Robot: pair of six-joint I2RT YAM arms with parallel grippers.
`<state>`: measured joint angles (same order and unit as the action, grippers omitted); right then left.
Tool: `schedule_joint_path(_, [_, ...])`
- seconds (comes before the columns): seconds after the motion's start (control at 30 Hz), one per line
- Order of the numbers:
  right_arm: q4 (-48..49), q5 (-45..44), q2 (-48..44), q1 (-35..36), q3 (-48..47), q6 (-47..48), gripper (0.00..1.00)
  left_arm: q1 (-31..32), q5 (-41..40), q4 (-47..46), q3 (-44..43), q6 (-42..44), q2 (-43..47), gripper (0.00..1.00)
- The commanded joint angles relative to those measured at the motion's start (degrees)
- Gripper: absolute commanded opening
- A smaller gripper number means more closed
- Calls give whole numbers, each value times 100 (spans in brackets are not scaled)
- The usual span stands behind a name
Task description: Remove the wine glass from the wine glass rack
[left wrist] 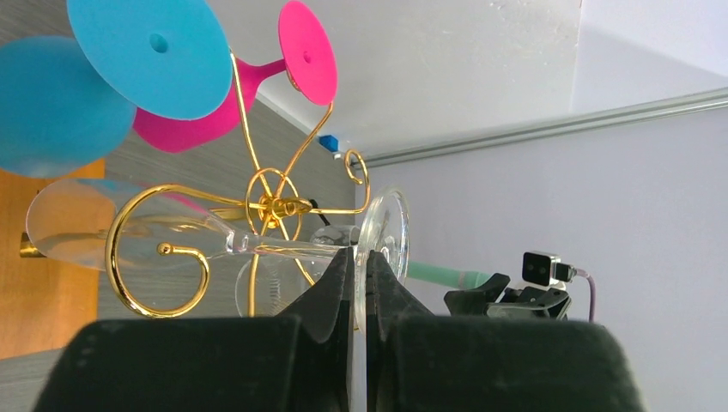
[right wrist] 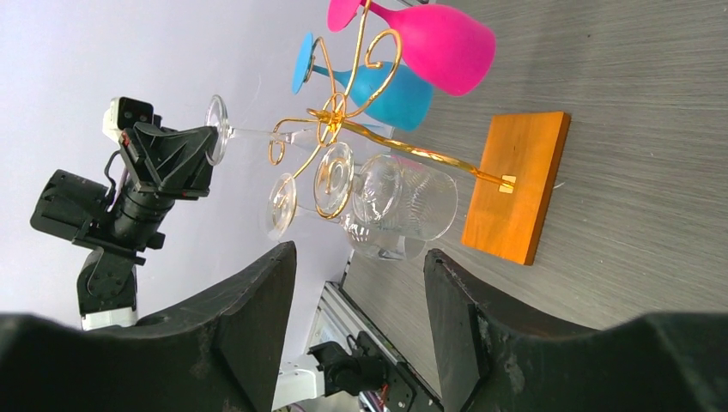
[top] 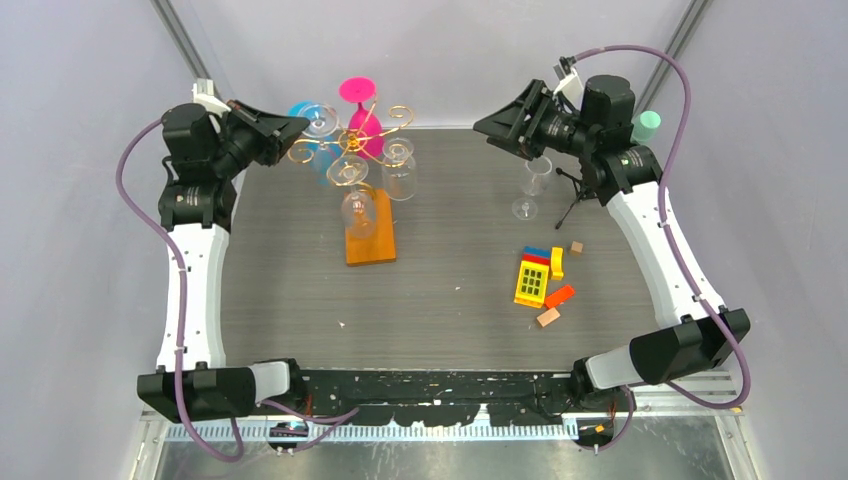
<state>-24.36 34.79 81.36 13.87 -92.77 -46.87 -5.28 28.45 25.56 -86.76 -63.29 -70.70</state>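
The wine glass rack [top: 368, 140] is gold wire with scroll arms on an orange wooden base [top: 370, 242]. Clear, pink [top: 363, 128] and blue glasses hang from it. My left gripper [left wrist: 360, 257] is shut on the round foot of a clear wine glass [left wrist: 391, 227]. The stem of that glass is out of the gold scroll arm [left wrist: 154, 257]. The right wrist view shows the same grip on the foot [right wrist: 216, 129]. My right gripper [right wrist: 359, 253] is open and holds nothing. It hangs high at the back right [top: 500, 125], facing the rack from a distance.
Another clear wine glass [top: 530, 187] stands upright on the table below my right arm. A small black tripod [top: 575, 190] with a mint-green tip stands beside it. Coloured toy blocks [top: 540, 278] lie at the right front.
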Motion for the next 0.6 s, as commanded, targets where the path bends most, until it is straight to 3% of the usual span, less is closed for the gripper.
schedule_joint_path(0.0, [317, 59, -194, 15, -22, -65, 62, 1, 216, 131, -158, 45, 175, 0])
schedule_joint_path(0.57, [1254, 762, -259, 712, 329, 185, 62, 3, -541, 2158, -51, 338, 1423, 0])
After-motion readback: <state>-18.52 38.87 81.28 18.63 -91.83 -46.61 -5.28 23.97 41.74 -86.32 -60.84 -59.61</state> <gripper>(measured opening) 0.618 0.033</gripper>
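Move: The left hand already pinches the foot rim of the wine glass, whose middle hangs about 9 cm below, 1 cm ahead and 2 cm to the right. The empty left rack loop is 2 cm back, 1 cm left and some 6 cm down; the rack centre is level with this hand, 8 cm right and 7 cm down. The next clear glass hangs 6 cm back, 7 cm right, 15 cm down. From the right hand the held glass is roughly 27 cm left, 1 cm ahead and 7 cm down. Keeping its pinch on the glass's foot, the left hand first dips a centimetre or so, then draws back past the empty left loop, about 7 cm in all and gathering speed, tipping down slightly. The open, empty right hand starts towards the glass, some 4 cm left with a little back and up, swinging nearly 10 degrees counter-clockwise. ##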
